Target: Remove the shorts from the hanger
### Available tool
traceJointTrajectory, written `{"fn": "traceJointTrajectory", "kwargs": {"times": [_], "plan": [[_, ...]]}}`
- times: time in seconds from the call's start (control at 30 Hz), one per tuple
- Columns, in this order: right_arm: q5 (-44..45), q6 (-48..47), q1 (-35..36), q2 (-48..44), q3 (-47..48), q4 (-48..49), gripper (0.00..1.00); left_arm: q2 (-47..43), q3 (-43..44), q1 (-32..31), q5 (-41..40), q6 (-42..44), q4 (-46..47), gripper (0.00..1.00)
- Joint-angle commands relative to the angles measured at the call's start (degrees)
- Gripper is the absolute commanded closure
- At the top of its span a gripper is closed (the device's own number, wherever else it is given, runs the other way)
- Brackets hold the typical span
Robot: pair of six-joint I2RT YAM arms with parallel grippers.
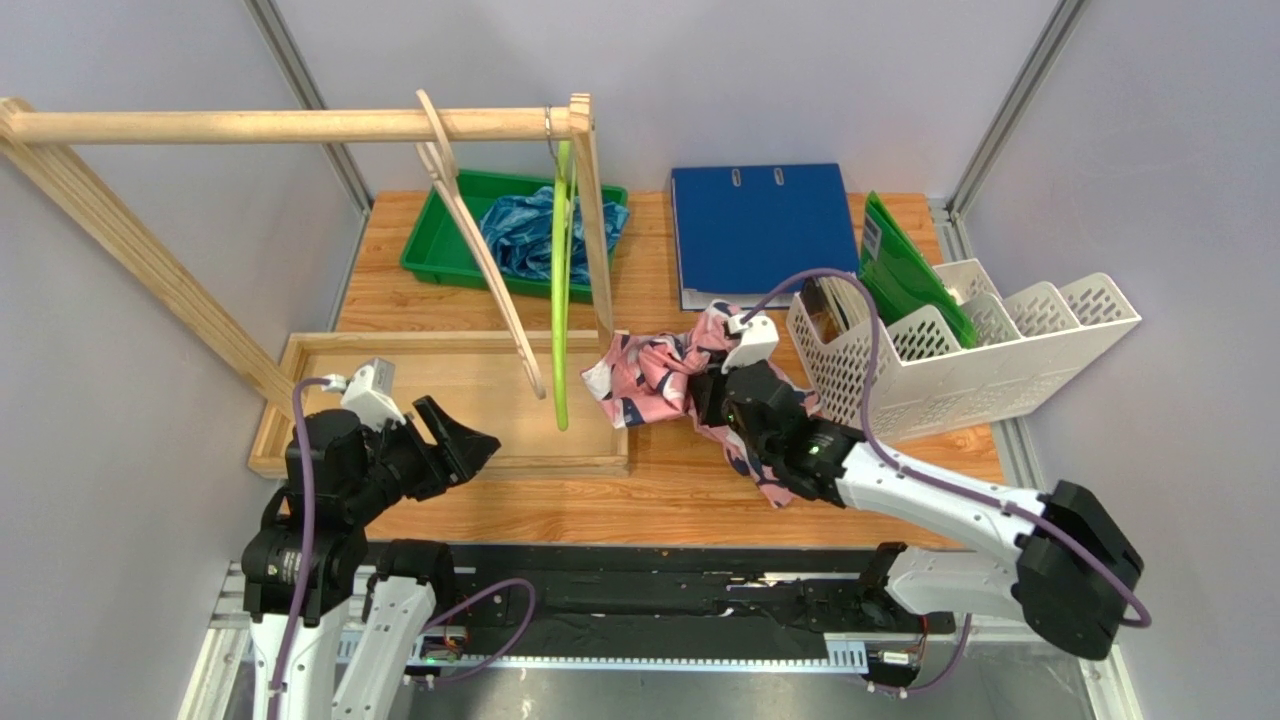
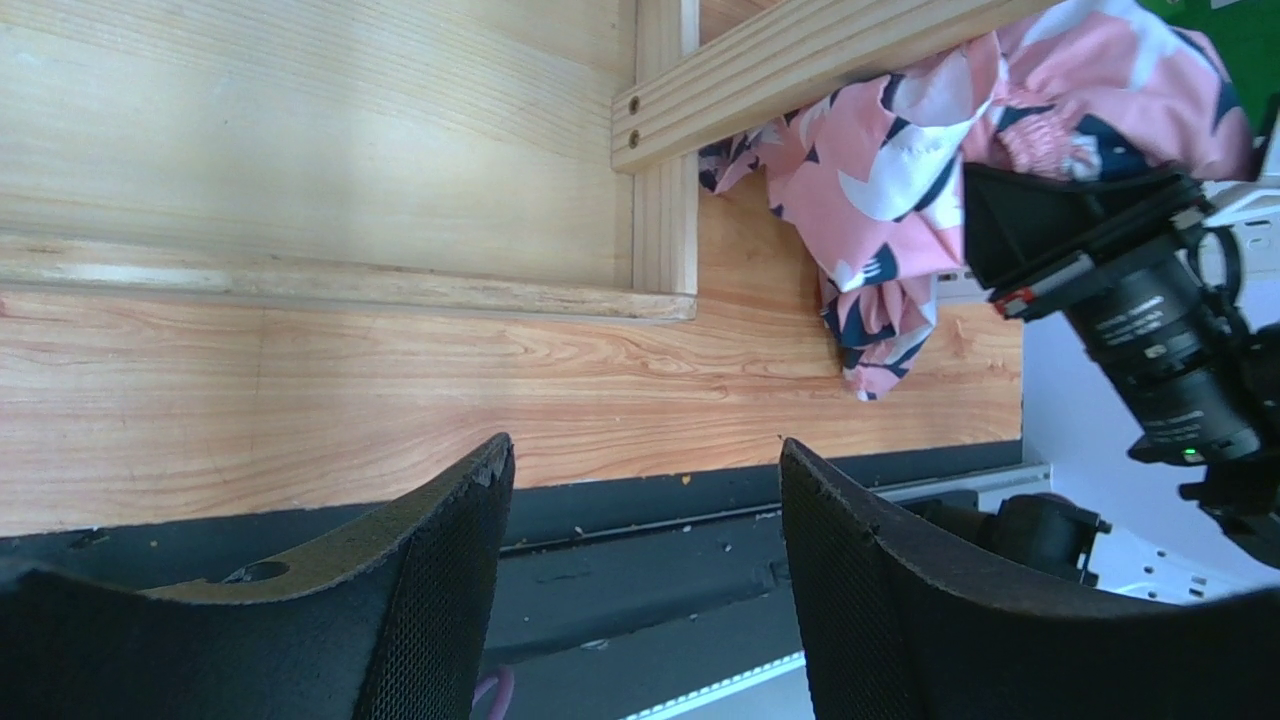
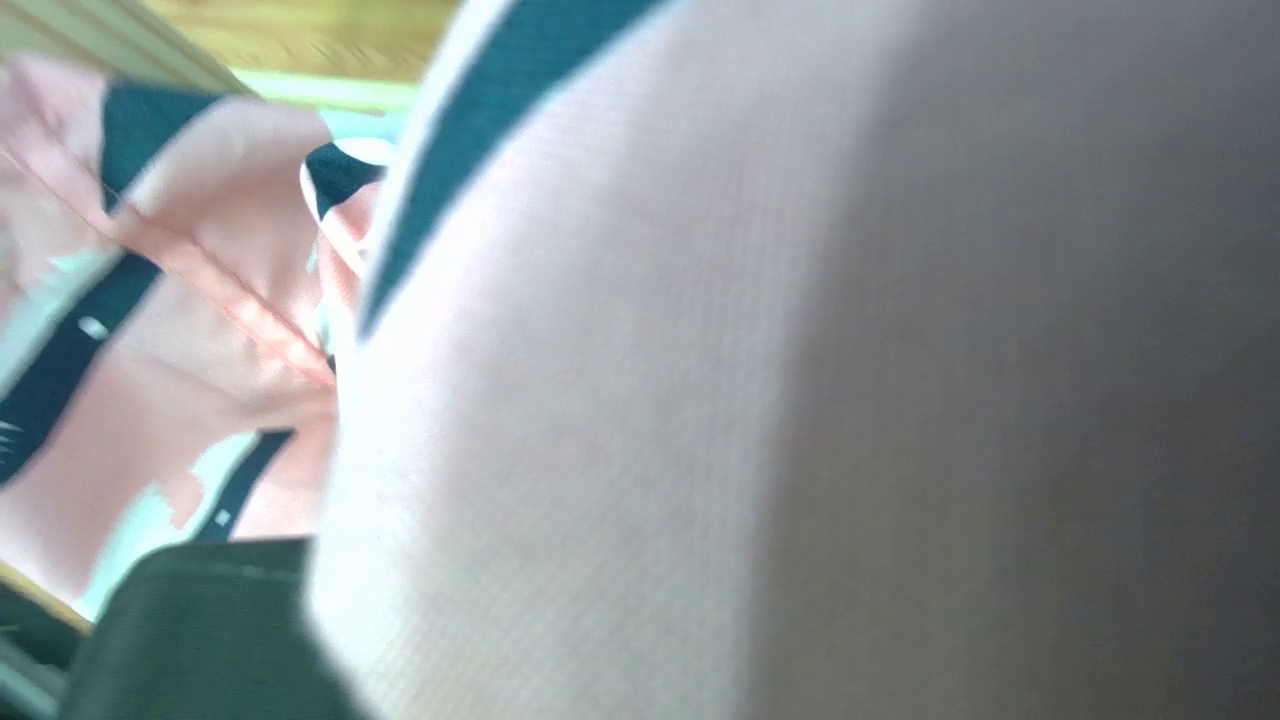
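The pink shorts (image 1: 649, 378) with dark-blue and white shapes hang crumpled from my right gripper beside the wooden rack's upright post. They also show in the left wrist view (image 2: 917, 150) and fill the right wrist view (image 3: 631, 375), hiding the fingers there. My right gripper (image 1: 712, 396) is buried in the cloth, shut on it. A bare green hanger (image 1: 561, 285) and a bare wooden hanger (image 1: 481, 248) hang from the rack's bar. The blue-teal shorts (image 1: 534, 228) lie in a green bin (image 1: 433, 252). My left gripper (image 1: 463, 444) (image 2: 646, 495) stands open and holds nothing, over the table's near edge.
The wooden rack's tray-like base (image 1: 451, 393) lies at the left. A blue binder (image 1: 756, 225), a green folder (image 1: 902, 270) and a white file rack (image 1: 969, 348) stand at the back right. Grey walls close both sides.
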Motion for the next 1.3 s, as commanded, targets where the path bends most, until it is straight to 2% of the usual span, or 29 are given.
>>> {"fn": "traceJointTrajectory", "kwargs": {"times": [0.0,0.13,0.33,0.6,0.77,0.97,1.1,1.27], "plan": [[-6.8,3.1,-4.6,-6.9,2.4,-2.0,1.0,-0.1,-0.3,-0.3,1.6,-0.4,2.8,0.3],[-13.2,5.2,-11.8,-10.3,5.1,-3.9,1.0,-0.6,-1.1,-0.3,2.0,-0.6,3.2,0.3],[-20.4,6.5,-18.3,-10.4,11.3,-7.0,1.0,-0.3,-1.4,-0.3,2.2,-0.2,3.2,0.3],[-26.6,12.0,-22.0,-7.5,20.7,-7.2,1.0,0.3,-1.8,-0.3,1.8,0.4,4.3,0.3],[-27.3,14.8,-23.9,-5.2,26.4,-7.3,1.0,-0.2,-2.4,-0.3,2.4,0.3,4.4,0.3],[-29.7,18.8,-27.6,1.3,35.3,-7.1,1.0,-0.9,-2.6,-0.3,2.7,0.1,4.0,0.3],[-33.1,23.2,-29.7,6.4,39.5,-3.5,1.0,-1.1,-4.1,-0.3,2.8,-0.2,5.5,0.3],[-37.0,26.0,-30.1,18.5,50.3,0.1,1.0,0.1,-5.5,-0.3,3.6,0.0,7.4,0.3]]}}
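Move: The right hand already holds the bunched pink shorts. The green tray they are bound for lies about 35 cm ahead, 29 cm left and 11 cm below. The rack's right post stands with its foot 11 cm left and 5 cm ahead; the lime hanger is some 16 cm left, 6 ahead and well above. The blue binder is 36 cm ahead, 13 right. From the idle left hand the tray is about 48 cm ahead, 6 left, 20 below. Up and forward in one sweep, the right arm carries the pinched shorts some 24 cm higher and 14 cm farther out, past the right side of the rack. It first swings about 5 cm right, away from the post and hangers, then climbs nearly straight and reaches out faster at the end. The wrist rolls about 40 degrees, left side rising; the fingers stay shut on the cloth. ##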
